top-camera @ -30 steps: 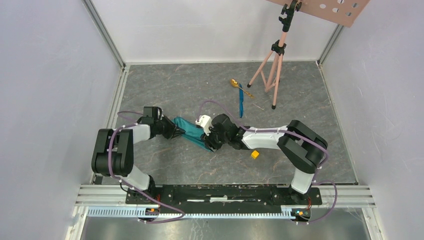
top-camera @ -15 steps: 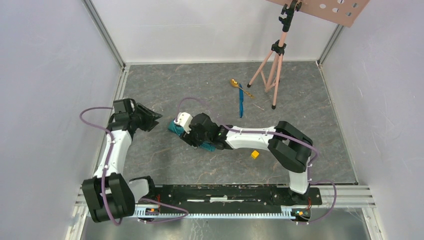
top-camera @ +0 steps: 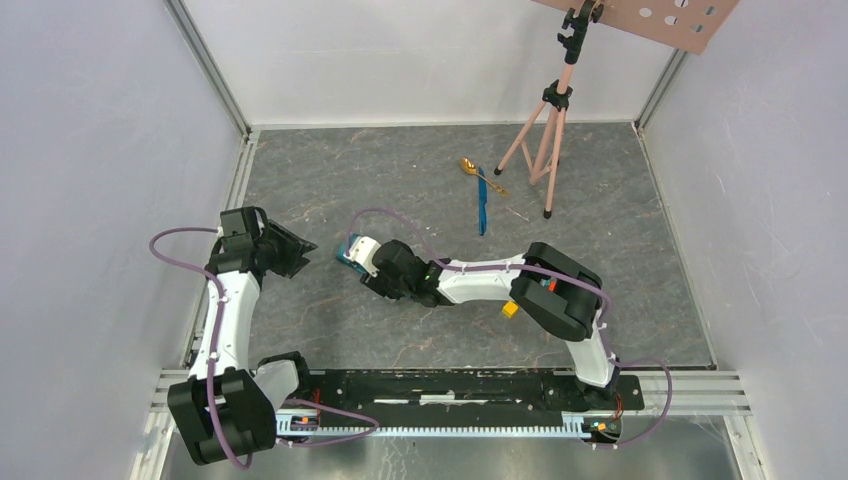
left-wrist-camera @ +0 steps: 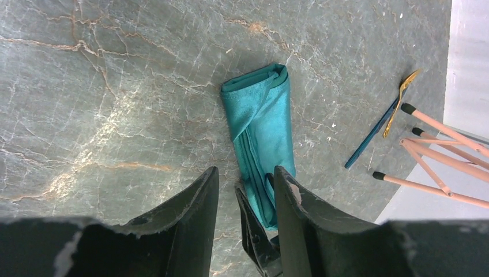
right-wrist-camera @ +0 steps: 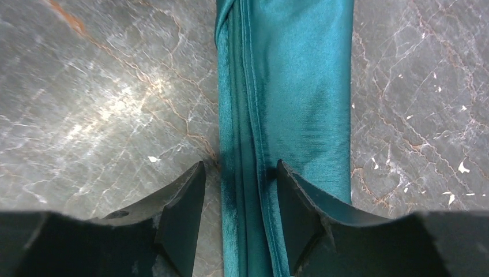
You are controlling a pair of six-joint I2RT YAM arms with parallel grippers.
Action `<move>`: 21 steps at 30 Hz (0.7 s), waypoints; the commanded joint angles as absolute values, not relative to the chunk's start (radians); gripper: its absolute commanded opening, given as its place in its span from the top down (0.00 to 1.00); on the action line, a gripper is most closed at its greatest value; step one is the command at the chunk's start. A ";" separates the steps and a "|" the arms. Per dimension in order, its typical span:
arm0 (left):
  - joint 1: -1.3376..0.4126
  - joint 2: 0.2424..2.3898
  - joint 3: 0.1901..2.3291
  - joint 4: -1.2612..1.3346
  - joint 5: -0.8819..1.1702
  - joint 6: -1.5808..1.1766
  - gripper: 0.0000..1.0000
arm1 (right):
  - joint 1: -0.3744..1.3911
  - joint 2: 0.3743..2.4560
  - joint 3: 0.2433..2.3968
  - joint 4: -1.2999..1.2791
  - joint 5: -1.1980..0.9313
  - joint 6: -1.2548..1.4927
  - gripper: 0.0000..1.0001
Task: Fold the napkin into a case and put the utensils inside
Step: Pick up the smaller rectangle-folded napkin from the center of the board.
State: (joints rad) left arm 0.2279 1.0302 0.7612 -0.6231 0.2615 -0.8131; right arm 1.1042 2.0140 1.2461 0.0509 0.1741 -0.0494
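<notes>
The napkin point(left-wrist-camera: 262, 124) lies flat on the marble table as a narrow, long teal case. In the top view only its left end point(top-camera: 344, 254) shows from under my right arm. My right gripper point(right-wrist-camera: 239, 187) stands open low over the case, straddling its folded left edge point(right-wrist-camera: 239, 115); one finger is beside the cloth, the other over it. My left gripper point(left-wrist-camera: 245, 190) is open and empty, pulled back left of the case, also seen from above point(top-camera: 303, 250). The utensils, a gold spoon point(top-camera: 467, 165) and a blue knife point(top-camera: 482, 205), lie together at the back.
A pink tripod point(top-camera: 545, 130) stands at the back right, its feet close to the utensils. A small yellow cube point(top-camera: 510, 309) sits beside my right arm's elbow. Grey walls enclose the table on three sides.
My left gripper has opened, let go of the napkin's left end and drawn back to the left. My right gripper has slid left along the napkin toward that end.
</notes>
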 commanded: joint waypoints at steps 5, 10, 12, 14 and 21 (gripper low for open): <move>0.234 1.002 0.757 -0.630 0.261 -0.755 0.53 | 1.120 2.060 1.236 0.098 0.294 -0.040 0.64; 0.234 0.997 0.761 -0.635 0.253 -0.749 0.53 | 1.121 2.057 1.225 0.128 0.314 -0.037 0.87; 0.235 0.997 0.764 -0.639 0.251 -0.746 0.54 | 1.121 2.050 1.234 0.129 0.310 -0.033 0.93; 0.234 0.995 0.767 -0.641 0.250 -0.743 0.54 | 1.122 2.044 1.256 0.108 0.284 -0.028 1.00; 0.235 0.978 0.781 -0.668 0.238 -0.724 0.54 | 1.115 1.960 1.300 0.022 0.011 0.170 1.00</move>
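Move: Just ahead of the right hand, about 4 cm forward and 2 cm left, is the middle of the folded napkin, roughly 1 cm lower; its layered long edge already lies between the open fingers. From this hand the yellow block is some 25 cm right and 6 cm back, and the blue knife about 17 cm right and 22 cm ahead. From the left hand the napkin is about 16 cm right, 3 cm ahead and 12 cm down. Sinking barely 1 cm, the right hand closes its half-open fingers fully on the layered back-left long edge of the napkin, nearer the strip's right-hand end than its middle, and pinches the folds together. With the edge pinched, the hand then starts to draw back about 1 cm and slightly left, staying low. ##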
